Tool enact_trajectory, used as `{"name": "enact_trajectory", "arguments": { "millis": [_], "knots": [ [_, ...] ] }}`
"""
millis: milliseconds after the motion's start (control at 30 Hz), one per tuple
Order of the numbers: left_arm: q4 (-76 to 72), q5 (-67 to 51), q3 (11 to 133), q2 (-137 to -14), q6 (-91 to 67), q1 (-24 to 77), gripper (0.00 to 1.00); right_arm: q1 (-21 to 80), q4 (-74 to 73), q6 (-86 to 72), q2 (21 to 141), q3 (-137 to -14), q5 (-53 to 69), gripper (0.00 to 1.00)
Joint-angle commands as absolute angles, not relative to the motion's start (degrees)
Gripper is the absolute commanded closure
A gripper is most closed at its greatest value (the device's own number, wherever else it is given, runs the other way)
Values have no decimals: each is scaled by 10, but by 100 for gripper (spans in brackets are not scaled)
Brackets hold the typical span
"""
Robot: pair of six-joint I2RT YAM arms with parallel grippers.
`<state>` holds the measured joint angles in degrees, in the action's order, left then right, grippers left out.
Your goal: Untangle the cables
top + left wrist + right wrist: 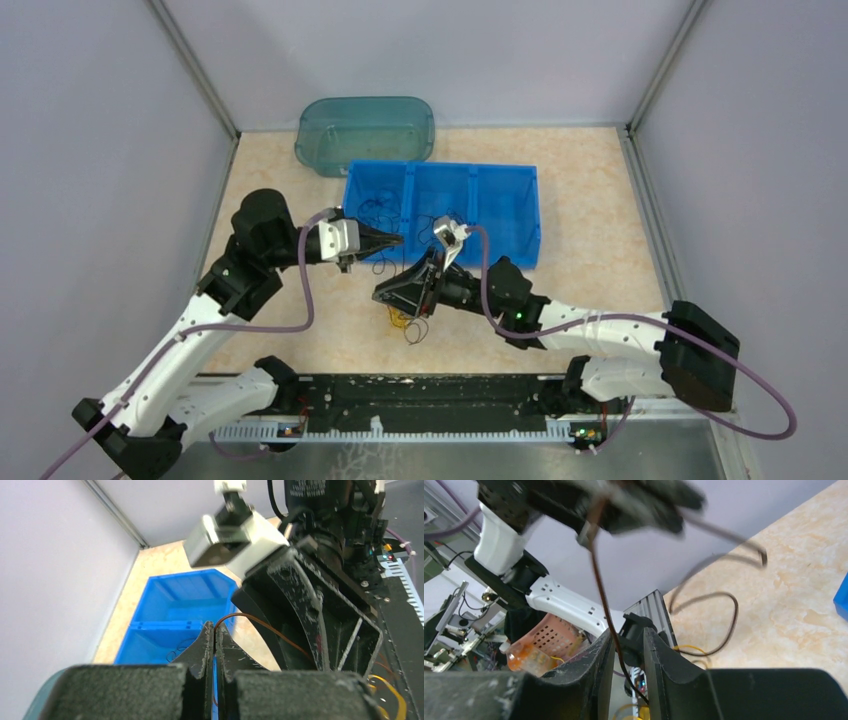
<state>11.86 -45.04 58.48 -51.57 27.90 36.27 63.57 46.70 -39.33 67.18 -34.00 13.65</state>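
My left gripper (398, 240) hovers by the blue bin's front edge and is shut on a thin brown cable (270, 627), which arcs from its tips (214, 629) toward the right arm. That same cable (601, 590) drops from the left gripper and passes loosely through the gap of my right gripper (626, 636), whose jaws stand slightly apart. My right gripper (382, 292) hangs over a small clump of yellow and black cables (410, 325) on the table. A dark loop (729, 615) and a yellow cable (689, 649) lie below it.
A blue three-compartment bin (500, 215) sits mid-table with thin black cables (375, 210) in its left compartment (177, 650). A teal translucent tub (365, 130) stands behind it. Grey walls enclose the table, and a black rail (430, 400) runs along the near edge.
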Motion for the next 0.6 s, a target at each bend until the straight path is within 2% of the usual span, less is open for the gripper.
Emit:
{"name": "enact_trajectory", "arguments": {
  "millis": [0,567],
  "knots": [
    [107,-453,635,-526,305,365,100,635,515,-414,684,-327,147,72],
    [99,-464,805,-561,255,365,100,635,456,-396,753,-310,117,74]
  ]
}}
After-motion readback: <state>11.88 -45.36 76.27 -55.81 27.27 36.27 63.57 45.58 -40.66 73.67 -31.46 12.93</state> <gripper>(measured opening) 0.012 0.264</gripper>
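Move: My left hand pinches the brown cable; the knot with the yellow cable hangs about 13 cm below it, some 5 cm back and 1 cm to its left. From my right hand, whose half-open fingers have brown strands between them, that knot is roughly 8 cm below, 2 cm to the right and level fore and aft. The blue bin's middle is about 20 cm ahead of my left hand, 6 cm right and 32 cm down. I lift my left hand almost straight up by about 11 cm, keeping the brown cable pinched and tipping its fingers up a little. Meanwhile I sink my right hand some 7 cm, dipping its fingertips about 10 degrees and keeping them partly open around the strands, so that the hands draw apart and pull cable up from the tangle. ##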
